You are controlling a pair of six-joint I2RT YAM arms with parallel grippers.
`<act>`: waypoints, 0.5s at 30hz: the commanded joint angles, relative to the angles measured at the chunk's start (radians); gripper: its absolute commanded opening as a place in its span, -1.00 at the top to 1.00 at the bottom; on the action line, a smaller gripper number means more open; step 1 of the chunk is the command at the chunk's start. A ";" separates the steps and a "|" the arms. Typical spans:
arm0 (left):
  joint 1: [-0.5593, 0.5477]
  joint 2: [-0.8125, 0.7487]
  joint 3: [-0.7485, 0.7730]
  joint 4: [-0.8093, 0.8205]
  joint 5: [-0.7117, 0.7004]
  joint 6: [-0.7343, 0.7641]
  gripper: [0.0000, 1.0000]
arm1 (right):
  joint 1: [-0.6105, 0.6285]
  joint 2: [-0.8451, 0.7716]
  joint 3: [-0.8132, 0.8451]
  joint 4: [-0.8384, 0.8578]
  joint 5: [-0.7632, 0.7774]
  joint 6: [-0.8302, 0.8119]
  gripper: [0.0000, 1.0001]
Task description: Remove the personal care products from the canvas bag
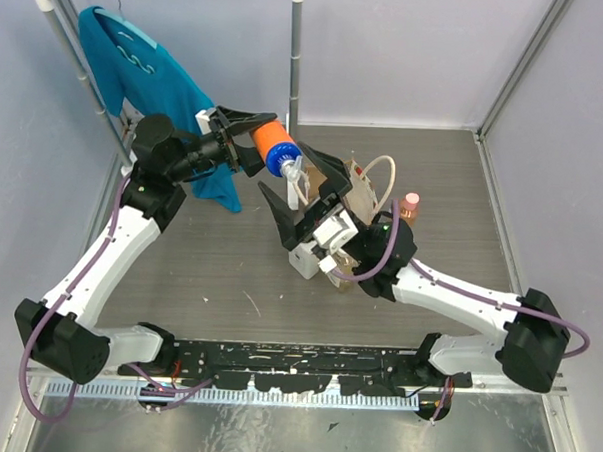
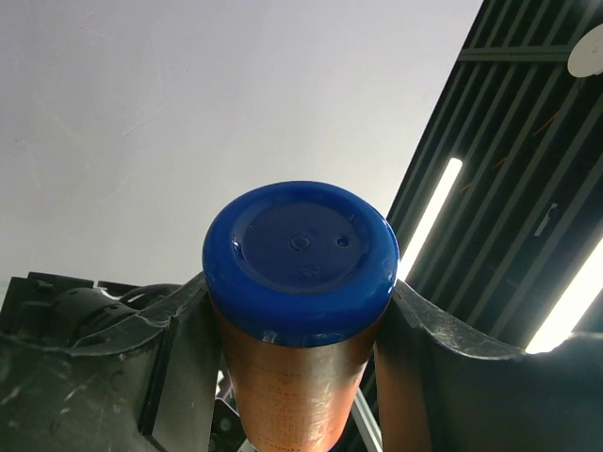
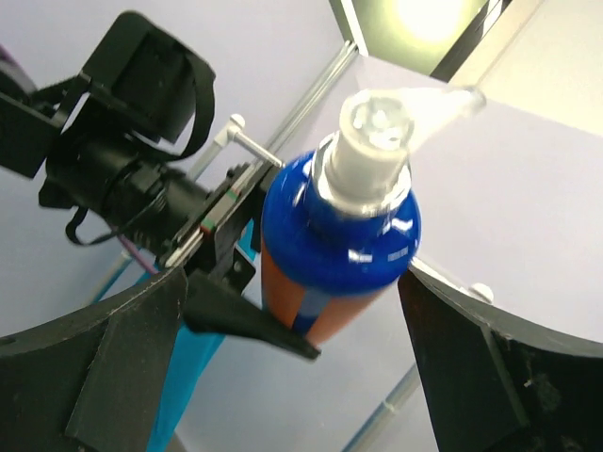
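Observation:
My left gripper (image 1: pixel 253 144) is shut on an orange bottle (image 1: pixel 275 147) with a blue band and holds it in the air, lying sideways with its white pump (image 1: pixel 296 179) toward the right arm. In the left wrist view the bottle's blue base (image 2: pixel 300 250) sits between both fingers (image 2: pixel 179 358). My right gripper (image 1: pixel 301 189) stands open around the pump end. Its fingers (image 3: pixel 122 363) flank the bottle's blue shoulder (image 3: pixel 339 231) without touching it. The tan canvas bag (image 1: pixel 361 194) lies behind the right gripper, largely hidden. A pinkish bottle (image 1: pixel 411 204) stands beside it.
A teal garment (image 1: pixel 158 80) hangs from a white rack (image 1: pixel 295 56) at the back left, just behind the left wrist. Pale walls close in the dark table (image 1: pixel 229 273) at the back and on both sides.

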 commanded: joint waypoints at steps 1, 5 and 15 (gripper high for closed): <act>-0.012 -0.053 -0.007 0.034 -0.004 -0.060 1.00 | 0.011 0.082 0.127 0.162 -0.051 -0.005 -1.00; -0.014 -0.077 -0.048 0.025 -0.018 -0.060 1.00 | 0.013 0.131 0.193 0.173 -0.048 0.037 -0.98; -0.015 -0.082 -0.024 -0.006 -0.007 -0.049 1.00 | 0.018 0.165 0.270 0.085 -0.016 0.082 0.57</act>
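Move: Held up in the left fingers, the orange bottle leans its blue pump end towards the open right hand. Its middle is about 6 cm left, 6 cm above and 3 cm ahead of the right hand; from the left hand it is some 4 cm right, 3 cm back and 2 cm down. Far beneath the right hand, the canvas bag stands about 9 cm right and 12 cm ahead, the white bottle 1 cm right and 4 cm ahead. Reaching up and to the left by about 5 cm in all, the right hand slides its open fingers either side of the blue shoulder under the pump, slowing as they close from wide open to roughly 60 percent and pinch it. The left hand keeps its grip on the orange body, sinking and drawing back a centimetre or two. ##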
